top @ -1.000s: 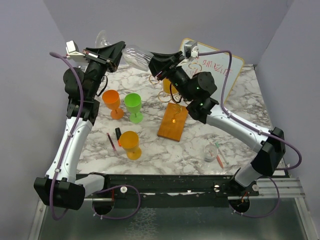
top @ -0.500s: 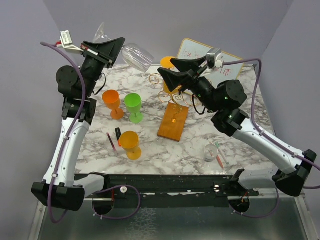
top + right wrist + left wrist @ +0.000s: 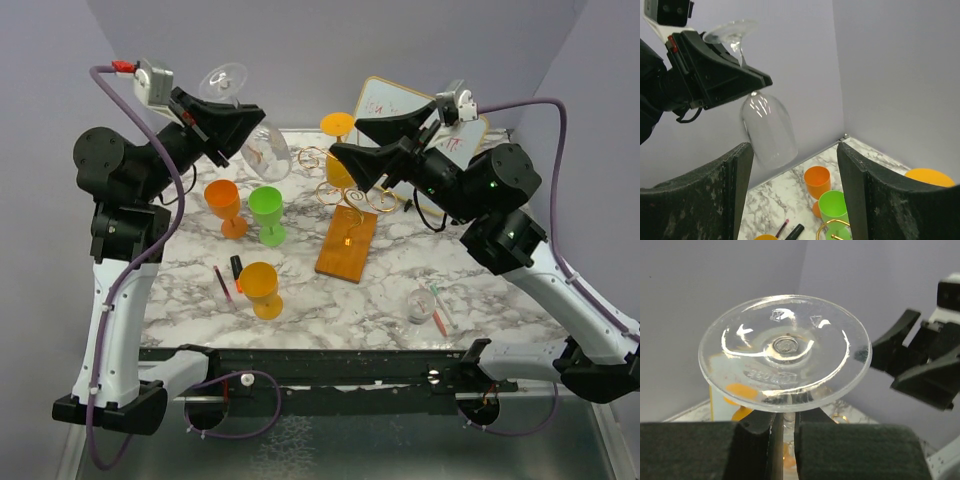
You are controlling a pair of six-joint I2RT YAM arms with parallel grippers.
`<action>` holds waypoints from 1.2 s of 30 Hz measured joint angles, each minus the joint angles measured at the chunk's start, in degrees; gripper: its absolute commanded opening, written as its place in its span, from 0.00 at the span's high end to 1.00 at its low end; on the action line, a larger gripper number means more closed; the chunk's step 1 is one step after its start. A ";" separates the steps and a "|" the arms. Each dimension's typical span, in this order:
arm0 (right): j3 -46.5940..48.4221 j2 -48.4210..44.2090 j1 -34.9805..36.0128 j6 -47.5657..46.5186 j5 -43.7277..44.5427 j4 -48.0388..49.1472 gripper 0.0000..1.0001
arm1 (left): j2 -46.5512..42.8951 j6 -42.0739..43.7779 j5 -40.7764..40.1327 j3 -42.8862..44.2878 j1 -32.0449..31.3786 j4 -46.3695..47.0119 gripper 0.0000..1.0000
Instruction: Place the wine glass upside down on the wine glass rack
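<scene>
The clear wine glass (image 3: 262, 148) hangs upside down in the air, foot (image 3: 785, 352) on top and bowl (image 3: 767, 130) below. My left gripper (image 3: 236, 122) is shut on its stem (image 3: 785, 422), left of the rack. The wine glass rack (image 3: 352, 190), gold wire on an orange-brown wooden base (image 3: 347, 245), stands at mid-table. An orange glass (image 3: 338, 168) hangs on it upside down. My right gripper (image 3: 346, 142) is open above the rack, to the right of the glass bowl and apart from it. Nothing lies between its fingers (image 3: 735, 200).
An orange goblet (image 3: 225, 205), a green goblet (image 3: 267, 212) and a yellow-orange goblet (image 3: 262, 287) stand left of the rack. A black marker (image 3: 237, 268) and a red pen (image 3: 223, 285) lie beside them. A whiteboard (image 3: 425, 135) leans at the back right. A small clear cup (image 3: 425, 303) stands beside pens.
My right gripper has opened, let go of the glass bowl and drawn back to the right. The left arm has swung the glass from lying sideways to foot-up.
</scene>
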 measured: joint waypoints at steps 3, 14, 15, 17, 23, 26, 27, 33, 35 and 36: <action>1.20 -0.07 0.00 2.05 -0.31 -2.82 0.26 | -1.01 6.56 5.14 -0.61 0.00 -5.20 1.00; 9.94 6.40 0.00 17.46 -8.79 -10.99 0.25 | -5.95 22.75 22.23 -10.95 0.00 -10.67 1.00; 10.21 7.04 0.00 19.80 -9.99 -11.06 0.26 | -6.47 23.85 23.04 -12.09 0.00 -10.40 1.00; 10.32 8.22 0.00 24.57 -12.17 -11.32 0.27 | -7.26 25.46 24.06 -13.92 0.00 -9.27 1.00; 13.92 13.60 0.00 36.63 -16.48 -12.87 0.40 | -7.91 29.24 28.24 -17.44 0.00 -4.76 1.00; 15.28 16.41 0.00 41.68 -18.58 -12.81 0.49 | -7.80 30.36 29.99 -18.21 0.00 -2.78 1.00; 15.41 17.16 0.00 43.28 -19.28 -12.74 0.52 | -7.74 30.53 30.32 -18.27 0.00 -2.36 1.00; 16.09 19.04 0.00 50.14 -21.88 -11.04 0.99 | -7.21 31.76 31.01 -20.15 0.02 -1.51 1.00; 16.28 19.06 -0.07 52.33 -21.79 -12.28 0.99 | -7.32 32.96 30.75 -20.94 0.13 0.02 0.95; 16.28 19.06 -0.11 53.31 -21.75 -12.63 0.99 | -7.48 33.35 30.58 -21.40 0.15 0.81 0.91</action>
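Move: The right hand, empty and open, goes for the clear wine glass's foot, about 18 cm to its left, 3 cm ahead and 9 cm above. The left hand holds that glass upside down by its stem, with the foot some 4 cm above, 2 cm to the left and 1 cm ahead. From the right hand, the rack top is about 11 cm ahead, 3 cm right and 19 cm down; the orange glass on the rack is 18 cm ahead, 1 cm left and 23 cm down. The right fingers close on the wine glass's foot and pinch its thin disc, after the hand has swung about 10 cm left and a little down and back, turning counter-clockwise and tipping some 55 degrees downward. The left hand keeps hold of the stem and brings the glass down some 13 cm and back about 5, tilting and turning clockwise as it goes, to meet the right hand. ##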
